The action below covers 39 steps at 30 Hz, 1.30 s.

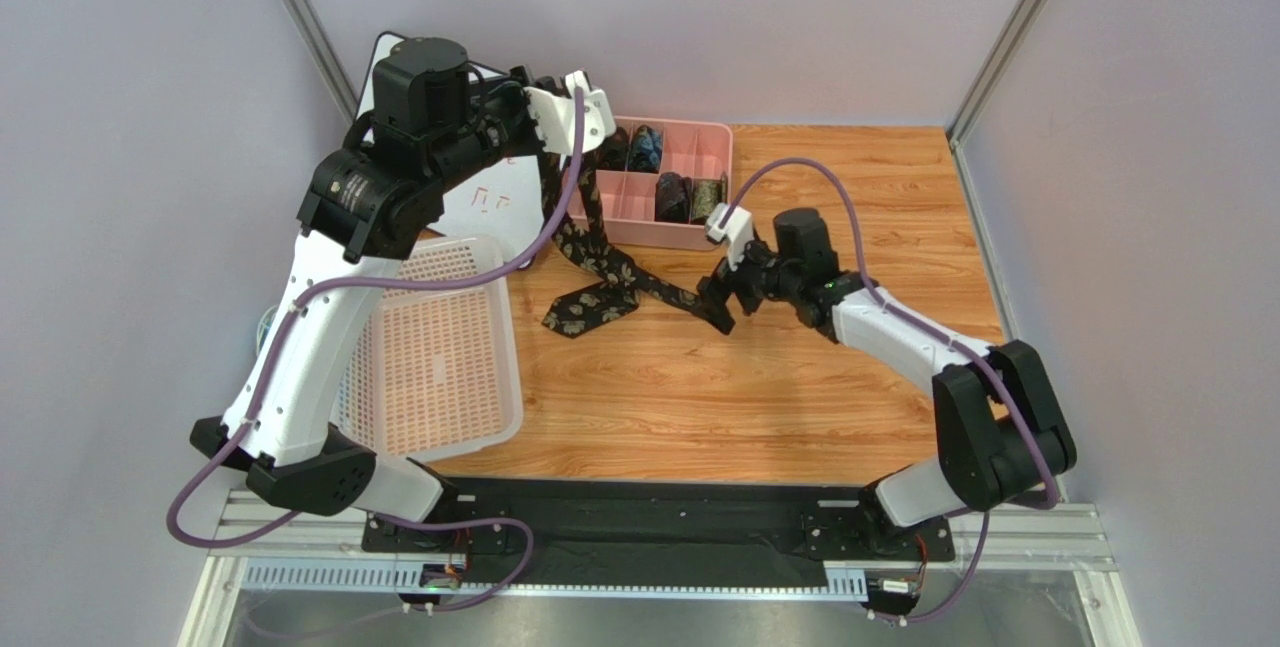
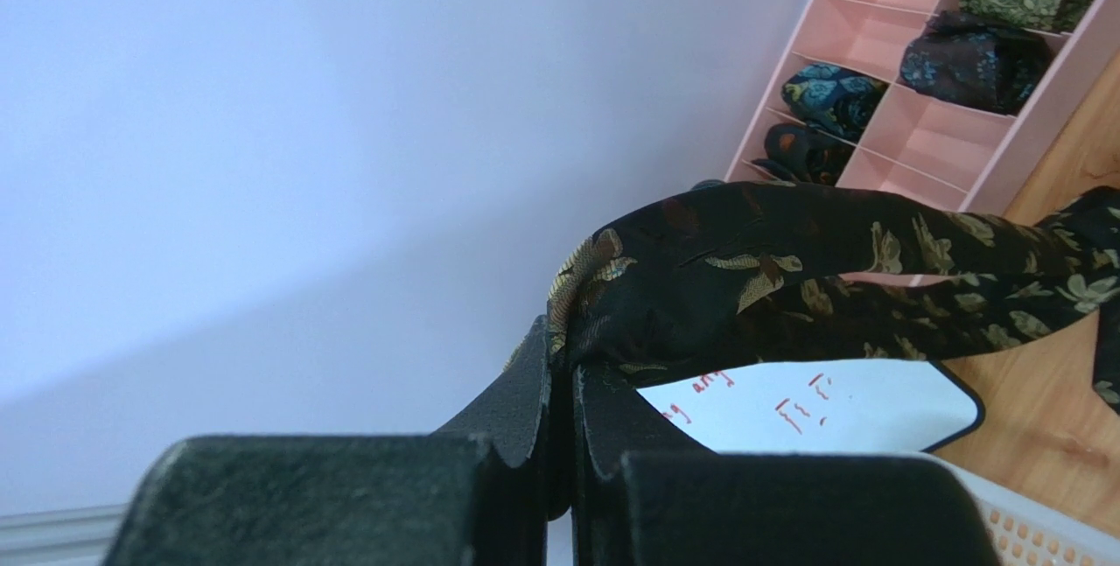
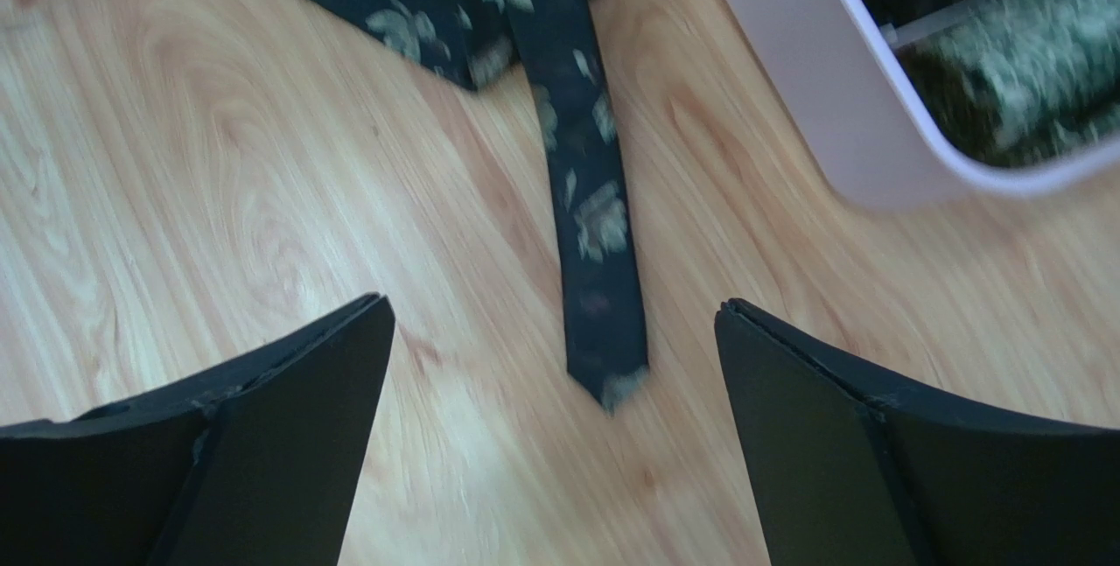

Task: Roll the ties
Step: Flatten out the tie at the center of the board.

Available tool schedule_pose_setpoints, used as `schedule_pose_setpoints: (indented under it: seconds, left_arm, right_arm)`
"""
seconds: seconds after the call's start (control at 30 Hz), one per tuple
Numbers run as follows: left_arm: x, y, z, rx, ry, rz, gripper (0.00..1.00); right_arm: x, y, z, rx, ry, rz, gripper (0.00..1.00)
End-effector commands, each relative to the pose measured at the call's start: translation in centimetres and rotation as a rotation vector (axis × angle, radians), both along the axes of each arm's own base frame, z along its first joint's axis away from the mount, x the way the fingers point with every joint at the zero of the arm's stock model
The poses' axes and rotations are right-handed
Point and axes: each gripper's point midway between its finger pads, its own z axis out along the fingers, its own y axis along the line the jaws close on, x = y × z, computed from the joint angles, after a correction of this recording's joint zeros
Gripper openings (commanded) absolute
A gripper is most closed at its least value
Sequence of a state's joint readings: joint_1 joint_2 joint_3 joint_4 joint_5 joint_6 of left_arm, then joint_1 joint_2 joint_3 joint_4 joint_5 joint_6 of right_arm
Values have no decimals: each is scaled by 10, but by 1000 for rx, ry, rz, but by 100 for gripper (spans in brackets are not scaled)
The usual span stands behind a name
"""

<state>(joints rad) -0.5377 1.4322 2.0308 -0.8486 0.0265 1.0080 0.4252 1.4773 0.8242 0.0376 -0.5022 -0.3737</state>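
Note:
A long black tie (image 1: 589, 302) with an olive-gold leaf pattern hangs from my left gripper (image 1: 591, 125), which is raised beside the pink tray. In the left wrist view the left gripper (image 2: 572, 354) is shut on a fold of this tie (image 2: 789, 264). The tie's wide end lies on the wooden table, and its narrow end (image 3: 598, 232) runs toward my right gripper (image 1: 723, 298). The right gripper (image 3: 551, 308) hovers open just above the table, with the tie's tip between its fingers but untouched. Rolled ties (image 2: 976, 61) sit in the tray's compartments.
The pink divided tray (image 1: 718, 137) stands at the back centre, close to both grippers; its wall (image 3: 815, 81) is just behind the narrow tie end. A white mesh basket (image 1: 436, 355) sits at the left. A white sheet with red marks (image 2: 815, 409) lies behind the basket.

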Motion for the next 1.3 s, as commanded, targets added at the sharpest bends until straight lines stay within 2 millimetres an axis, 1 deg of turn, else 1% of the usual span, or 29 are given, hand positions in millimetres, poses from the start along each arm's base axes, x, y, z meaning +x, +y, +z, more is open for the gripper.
schedule_pose_setpoints:
  seconds: [0.0, 0.03, 0.07, 0.17, 0.3, 0.37, 0.4, 0.43, 0.53, 0.57, 0.63, 0.67, 0.7, 0.73, 0.77, 0.83, 0.87, 0.9, 0.93, 0.97, 1.0, 1.03, 1.07, 1.1, 1.13, 1.17, 1.2, 1.23, 1.27]
  left_arm:
    - [-6, 11, 37, -83, -90, 53, 0]
    - [-7, 12, 38, -91, -89, 57, 0]
    - [-8, 13, 38, -92, -90, 61, 0]
    - [-9, 16, 40, -94, -93, 76, 0]
    - [-11, 23, 42, -95, -102, 100, 0]
    - [-13, 25, 40, -95, -96, 106, 0]
    - [-14, 26, 40, -100, -97, 108, 0]
    - [-14, 26, 38, -98, -93, 110, 0]
    - [-17, 30, 38, -99, -100, 118, 0]
    - [-19, 31, 39, -99, -105, 118, 0]
    - [-21, 33, 40, -103, -117, 120, 0]
    - [-21, 33, 40, -100, -118, 120, 0]
    - [-22, 34, 41, -103, -122, 121, 0]
    - [-23, 35, 38, -101, -118, 123, 0]
    - [-23, 36, 36, -100, -115, 123, 0]
    - [-23, 35, 31, -105, -107, 115, 0]
    - [-22, 34, 29, -107, -104, 111, 0]
    - [-22, 32, 25, -107, -96, 101, 0]
    - [-24, 27, 19, -111, -79, 78, 0]
    - [-24, 24, 15, -125, -63, 67, 0]
    - [-23, 20, 12, -134, -49, 57, 0]
    - [-22, 13, 2, -138, -18, 29, 0]
    - [-22, 7, -4, -171, 15, 20, 0]
    - [-21, 1, -9, -188, 43, 4, 0]
    - [-21, -11, -19, -208, 91, -40, 0]
    - [-23, -20, -28, -226, 135, -68, 0]
    - [-26, -30, -36, -269, 196, -91, 0]
    - [-32, -49, -55, -272, 277, -170, 0]
    - [-35, -58, -68, -269, 328, -198, 0]
  right_arm:
    - [14, 63, 28, 141, -241, 2, 100]
    - [23, 69, 29, 145, -277, -44, 100]
    - [19, 84, 12, 131, -249, -27, 100]
    - [24, 111, 15, 167, -275, -26, 100]
    - [36, 132, -9, 115, -291, -63, 100]
    - [48, 141, 1, 108, -332, -125, 100]
    - [53, 144, -9, 91, -319, -142, 100]
    - [67, 144, 0, 80, -337, -204, 99]
    - [79, 143, -16, 7, -285, -279, 86]
    - [85, 147, -10, 13, -289, -292, 70]
    - [89, 141, -12, -17, -289, -321, 52]
    - [89, 138, -11, -26, -295, -327, 32]
    - [89, 133, -11, -48, -302, -331, 21]
    - [90, 124, -5, -59, -317, -353, 7]
    - [96, 110, 14, -54, -346, -380, 0]
    - [90, 83, 14, -98, -312, -374, 0]
    - [98, 54, 46, -80, -341, -415, 0]
    - [90, 30, 36, -142, -296, -415, 0]
    - [84, 16, 40, -157, -283, -384, 0]
    - [89, -21, 53, -175, -291, -424, 0]
    - [75, -50, 71, -229, -325, -408, 0]
    - [68, -64, 87, -224, -355, -376, 0]
    - [67, -102, 94, -261, -354, -399, 0]
    - [48, -129, 111, -350, -403, -355, 0]
    - [43, -160, 123, -370, -412, -349, 0]
    - [36, -178, 132, -416, -436, -329, 0]
    - [15, -189, 133, -497, -463, -213, 0]
    - [9, -219, 131, -564, -455, -231, 0]
    - [3, -228, 128, -603, -454, -209, 0]
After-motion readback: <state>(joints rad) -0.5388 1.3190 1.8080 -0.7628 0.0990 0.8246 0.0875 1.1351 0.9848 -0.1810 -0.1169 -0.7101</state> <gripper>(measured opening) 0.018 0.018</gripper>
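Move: From the open right hand, the stretch of hanging tie it goes for is about 14 cm left, 8 cm ahead and 3 cm lower. The narrow tail's tip lies 4 cm left, level fore and aft, 9 cm below; the wide end about 22 cm left, also level, 9 cm down. The pink box is 13 cm left and 22 cm ahead. The left hand already holds the tie high; that stretch hangs about 13 cm right, 3 cm ahead and 39 cm below it. Leftward and somewhat forward, dipping first, the open right hand reaches about 15 cm over the narrow tail and shuts on the tie's hanging length. It then sweeps fast back right some 35 cm and up nearly 20 cm, turning clockwise, while the left hand keeps its pinch high up, eases left, then gives down and right a few centimetres. ##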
